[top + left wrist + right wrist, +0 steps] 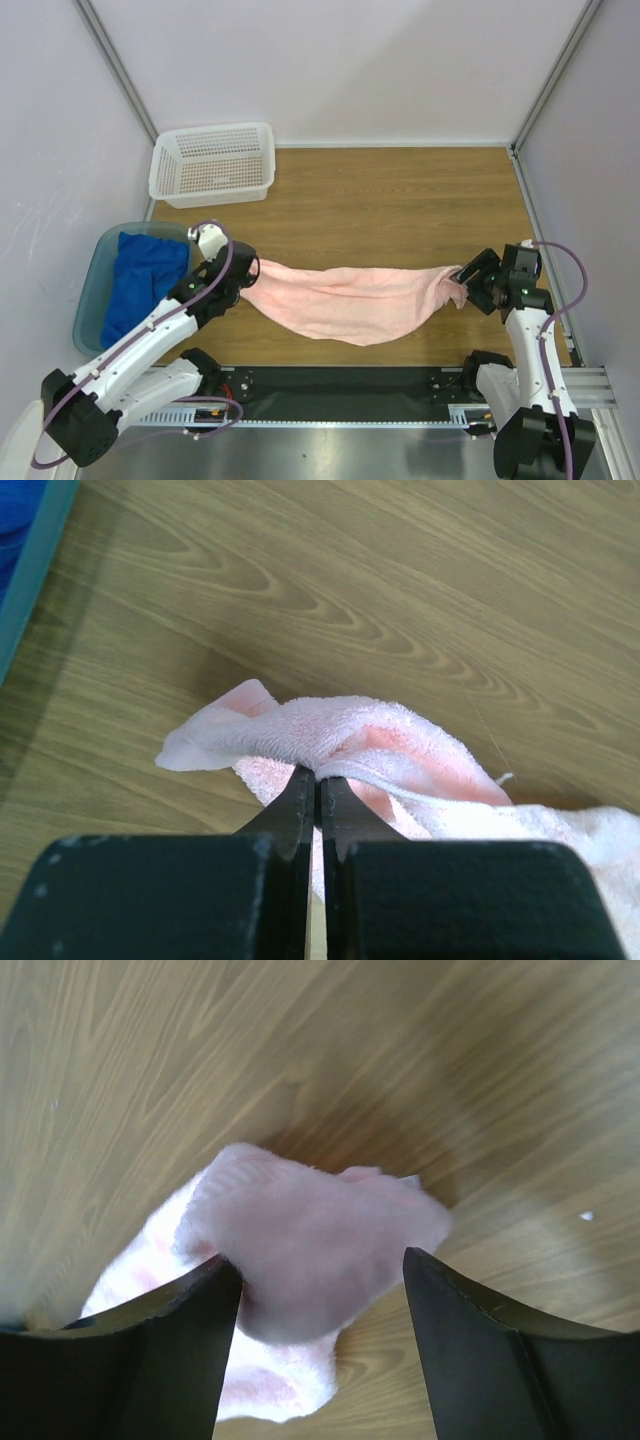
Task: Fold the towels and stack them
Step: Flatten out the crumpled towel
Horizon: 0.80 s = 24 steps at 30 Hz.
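Observation:
A pale pink towel [350,295] lies stretched in a sagging band across the wooden table between both arms. My left gripper [245,272] is shut on its left corner; in the left wrist view the jaws [320,777] are pressed together on a bunched fold of pink towel [350,730]. My right gripper [465,280] is at the towel's right end with its jaws apart. In the right wrist view the pink corner [310,1230] hangs loose between the spread fingers [322,1265], touching only the left one. A royal blue towel [145,275] lies crumpled in the tub.
A translucent teal tub [95,290] stands at the left edge of the table, close to my left arm. A white perforated basket [212,163] sits at the back left. Grey walls close in the table on three sides.

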Available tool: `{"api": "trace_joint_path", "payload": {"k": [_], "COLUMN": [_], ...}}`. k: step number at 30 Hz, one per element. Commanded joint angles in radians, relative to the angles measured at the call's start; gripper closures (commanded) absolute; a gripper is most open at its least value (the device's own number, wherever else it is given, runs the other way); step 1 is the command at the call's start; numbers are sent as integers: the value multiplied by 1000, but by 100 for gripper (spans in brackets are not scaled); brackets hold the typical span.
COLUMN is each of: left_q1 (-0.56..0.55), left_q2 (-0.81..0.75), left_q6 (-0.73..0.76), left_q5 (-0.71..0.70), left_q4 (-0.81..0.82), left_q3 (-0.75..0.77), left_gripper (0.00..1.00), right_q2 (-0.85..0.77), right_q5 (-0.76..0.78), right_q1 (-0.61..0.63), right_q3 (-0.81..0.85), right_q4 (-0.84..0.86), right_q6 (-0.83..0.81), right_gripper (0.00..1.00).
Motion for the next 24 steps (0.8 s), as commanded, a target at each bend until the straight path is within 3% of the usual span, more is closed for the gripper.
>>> {"api": "trace_joint_path", "payload": {"k": [1, 7, 12, 13, 17, 24], "left_q1": [25, 45, 64, 70, 79, 81], "left_q2": [-2, 12, 15, 13, 3, -22], "left_q6": [-41, -35, -55, -53, -44, -36], "left_q5": [-50, -30, -39, -38, -21, -13], "left_q4": [9, 40, 38, 44, 75, 87], "left_q3": [-16, -35, -44, -47, -64, -78], "left_gripper": [100, 100, 100, 100, 100, 100], "right_q2": [-26, -138, -158, -158, -179, -214], "right_q5": [58, 64, 50, 38, -164, -260], "right_q1": [-60, -121, -151, -157, -198, -204], "right_q3": [3, 12, 38, 27, -109, -282], "right_q4": [57, 49, -28, -41, 7, 133], "right_q6": [91, 203, 278, 303, 474, 712], "right_gripper": [28, 28, 11, 4, 1, 0]}}
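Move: The pink towel lies stretched crosswise. Its loose, bunched right end sits between the right hand's parted fingertips, about 3 cm below them and 2 cm to the left; the towel's middle is some 26 cm left and 5 cm nearer the base. From the left hand, which already pinches the left end, that right end is roughly 48 cm to the right, level fore and aft and about 7 cm lower. The bin with the blue towel is about 25 cm left of the left hand, level with it. Rightwards and up first, the right hand shifts about 3.5 cm either way while its already parted fingers spread fully; then it swings back left and sinks about 7 cm, drawing slightly towards its base and rolling some 40 degrees clockwise, to straddle the towel's loose right end. The left hand keeps its pinch on the left end and eases about 2 cm left and 2 cm down. ##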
